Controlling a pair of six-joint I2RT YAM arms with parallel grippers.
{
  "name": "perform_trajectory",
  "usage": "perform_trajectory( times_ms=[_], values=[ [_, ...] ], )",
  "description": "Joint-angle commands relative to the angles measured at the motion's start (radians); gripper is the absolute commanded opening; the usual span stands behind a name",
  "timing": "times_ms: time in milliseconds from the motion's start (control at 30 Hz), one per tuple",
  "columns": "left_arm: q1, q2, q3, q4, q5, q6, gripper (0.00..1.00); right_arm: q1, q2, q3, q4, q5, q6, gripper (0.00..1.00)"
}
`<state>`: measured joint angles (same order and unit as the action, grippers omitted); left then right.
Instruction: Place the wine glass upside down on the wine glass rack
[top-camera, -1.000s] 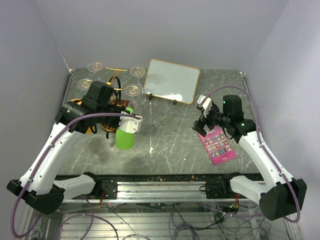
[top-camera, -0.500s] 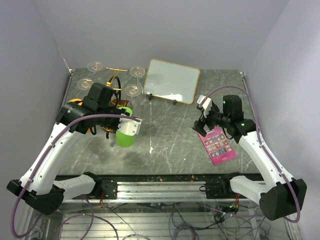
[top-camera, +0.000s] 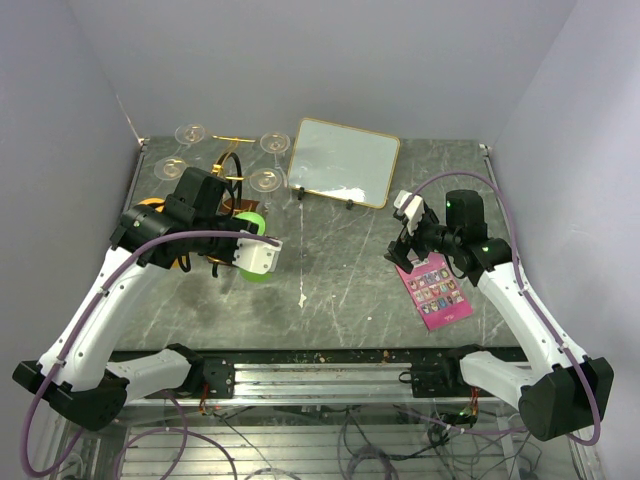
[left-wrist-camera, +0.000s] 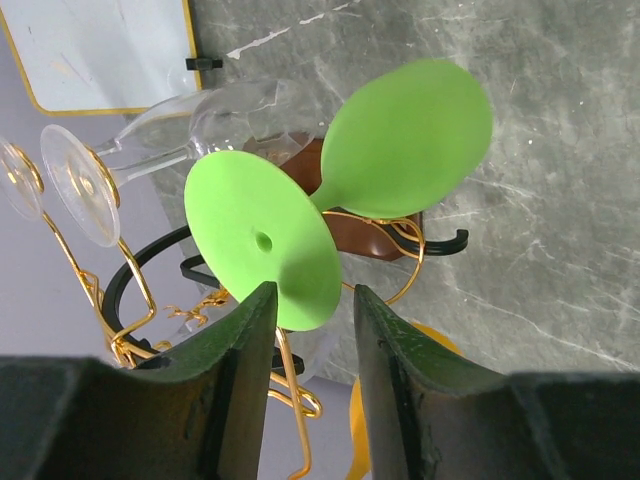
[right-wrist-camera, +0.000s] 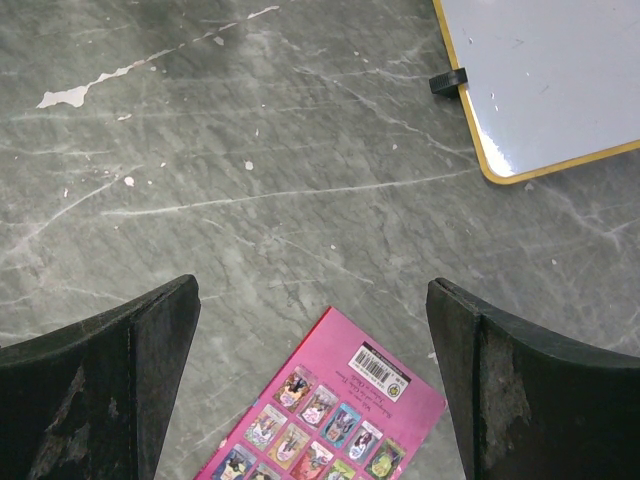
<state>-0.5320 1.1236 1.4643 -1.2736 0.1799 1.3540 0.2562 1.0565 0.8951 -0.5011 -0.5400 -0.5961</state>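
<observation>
The green wine glass hangs upside down, its stem in a gold wire arm of the wine glass rack, bowl low over the brown wooden base. Its round foot sits just past my left gripper, whose jaws stand apart with a gap on either side of the foot's edge. From above, the green glass peeks out beneath the left gripper at the rack. My right gripper hovers wide open and empty over the table.
Several clear glasses hang upside down on the rack's other arms. A gold-framed white board stands at the back centre. A pink booklet lies under the right gripper. A yellow object lies beside the rack's base.
My left gripper's jaws have parted from the green glass's foot, and the glass's bowl has swung in under the rack. The right arm has not moved.
</observation>
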Motion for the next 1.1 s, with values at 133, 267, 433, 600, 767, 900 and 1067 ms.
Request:
perform_trajectory(
  times_ms=[133, 267, 433, 600, 767, 900, 1067],
  values=[
    [-0.003, -0.015, 0.010, -0.027, -0.028, 0.008, 0.56, -0.006, 0.002, -0.010, -0.010, -0.011, -0.009, 0.96],
    [-0.003, -0.015, 0.039, -0.009, -0.031, -0.045, 0.70, -0.005, 0.002, -0.007, -0.010, -0.009, -0.007, 0.96],
    [-0.003, -0.025, 0.066, 0.010, -0.026, -0.104, 0.79, -0.006, 0.002, -0.004, -0.006, 0.000, -0.003, 0.96],
    [0.001, -0.043, 0.065, 0.058, -0.066, -0.196, 0.90, -0.006, 0.006, 0.020, -0.002, 0.055, 0.012, 0.96],
    [0.017, -0.077, 0.059, 0.156, -0.173, -0.340, 0.98, -0.005, 0.031, 0.065, 0.009, 0.164, 0.020, 0.98],
    [0.052, -0.112, 0.039, 0.298, -0.277, -0.506, 1.00, -0.005, 0.095, 0.144, 0.022, 0.298, 0.073, 1.00],
    [0.111, -0.165, -0.062, 0.628, -0.480, -0.768, 0.99, -0.005, 0.155, 0.225, 0.088, 0.489, 0.232, 1.00]
  ],
)
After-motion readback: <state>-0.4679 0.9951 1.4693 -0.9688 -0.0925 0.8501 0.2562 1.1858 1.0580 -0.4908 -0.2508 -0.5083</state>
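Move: The green glass hangs upside down at the left hand's fingertips, its middle about 7 cm below and 3 cm right. Clear glasses hang some 8 cm ahead, 4 cm right, and 14 cm ahead, 5 cm right; the orange glass is about 13 cm left, 2 cm ahead, all with middles some 7 cm below. From the right hand, the green glass lies roughly 28 cm left, 3 cm back, 2 cm higher. Left fingers open wide, rising about 8 cm and leftward off the green glass; right hand moves forward 6 cm. ##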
